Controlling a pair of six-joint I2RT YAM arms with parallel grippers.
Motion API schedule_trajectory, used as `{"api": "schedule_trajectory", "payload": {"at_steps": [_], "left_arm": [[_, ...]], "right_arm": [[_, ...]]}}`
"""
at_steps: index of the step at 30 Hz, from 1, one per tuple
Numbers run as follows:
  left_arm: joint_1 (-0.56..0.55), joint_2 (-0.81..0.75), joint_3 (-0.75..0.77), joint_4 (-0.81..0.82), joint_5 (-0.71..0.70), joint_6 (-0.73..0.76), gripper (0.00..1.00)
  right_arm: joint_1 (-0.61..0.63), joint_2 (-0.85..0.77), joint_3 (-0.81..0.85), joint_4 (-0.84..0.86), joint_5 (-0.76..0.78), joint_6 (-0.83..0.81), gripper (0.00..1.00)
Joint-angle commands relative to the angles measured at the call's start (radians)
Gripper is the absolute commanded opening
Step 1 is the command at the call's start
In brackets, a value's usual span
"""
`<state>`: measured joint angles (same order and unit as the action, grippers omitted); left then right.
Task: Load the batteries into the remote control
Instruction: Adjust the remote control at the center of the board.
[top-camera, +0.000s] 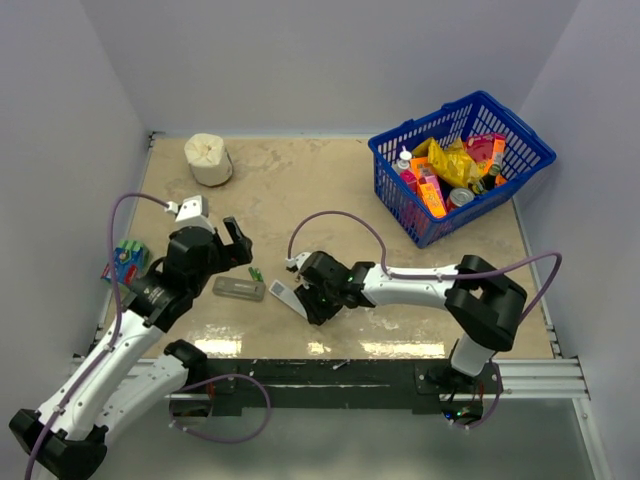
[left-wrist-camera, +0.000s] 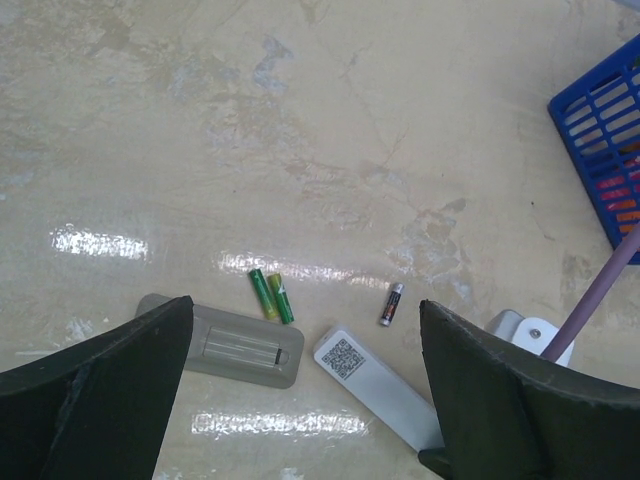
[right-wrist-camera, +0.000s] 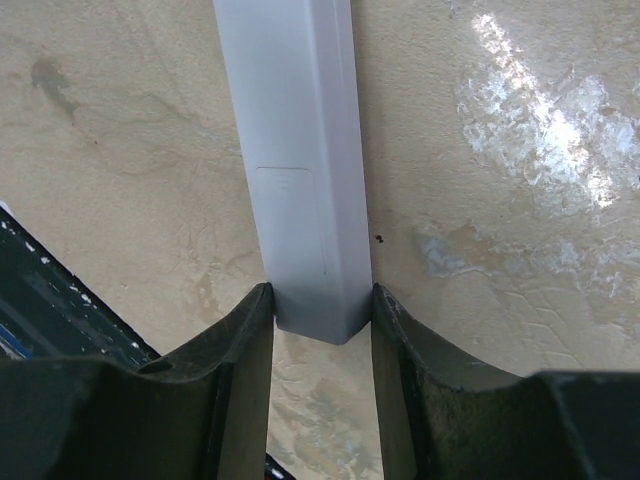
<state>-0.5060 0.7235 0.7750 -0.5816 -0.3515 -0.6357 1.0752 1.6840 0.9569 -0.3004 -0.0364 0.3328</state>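
Note:
The white bar-shaped remote control (right-wrist-camera: 300, 150) lies flat on the table, a QR label on its far end (left-wrist-camera: 345, 357). My right gripper (right-wrist-camera: 320, 295) is shut on its near end, one finger against each long side, also seen from above (top-camera: 306, 296). Two green batteries (left-wrist-camera: 272, 296) lie side by side on the table, and a dark battery (left-wrist-camera: 391, 304) lies apart to their right. A grey-white flat piece with a ribbed recess (left-wrist-camera: 235, 347), perhaps the back cover, lies left of the remote. My left gripper (left-wrist-camera: 305, 315) hovers open and empty above these things (top-camera: 240, 243).
A blue basket (top-camera: 520, 140) full of packets stands at the back right. A paper roll (top-camera: 208, 158) stands at the back left. A shrink-wrapped block of green cells (top-camera: 125, 262) lies at the left edge. The right arm's purple cable (left-wrist-camera: 600, 300) crosses nearby.

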Motion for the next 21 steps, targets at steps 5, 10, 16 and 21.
{"api": "schedule_trajectory", "payload": {"at_steps": [5,10,16,21], "left_arm": [[0.003,-0.045,0.003,0.060,-0.018,-0.002,0.99],[0.003,-0.079,0.017,0.065,-0.056,0.002,1.00],[0.003,-0.136,0.047,0.078,-0.171,0.042,1.00],[0.003,-0.170,0.133,0.104,-0.285,0.146,1.00]], "right_arm": [[0.000,0.059,0.057,-0.209,0.027,-0.103,0.45],[-0.009,-0.015,0.100,-0.243,0.095,-0.104,0.75],[-0.116,-0.162,0.163,-0.234,0.190,-0.068,0.84],[-0.224,-0.357,0.204,-0.186,0.354,-0.006,0.92]]}}
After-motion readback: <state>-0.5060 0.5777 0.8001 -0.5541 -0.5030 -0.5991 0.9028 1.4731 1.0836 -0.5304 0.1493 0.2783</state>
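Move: The right hand, low at the table, already pinches the white remote control near its near right end; the remote's middle lies about 5 cm ahead and 5 cm left. From this hand the dark battery is some 14 cm ahead and 3 cm left, the green batteries 15 cm ahead and 14 cm left, the grey remote 10 cm ahead and 19 cm left. From the empty left hand the white remote lies about 2 cm back, 7 cm right and 19 cm below. Rightward first, low over the table for about 3 cm, the right hand spreads its fingers and lets go of the white remote's near end, then speeds forward and up with some further rightward travel, ending about 9 cm higher and clear of the remote. The open left hand lifts about 5 cm, drifting left and tipping its fingers upward. ##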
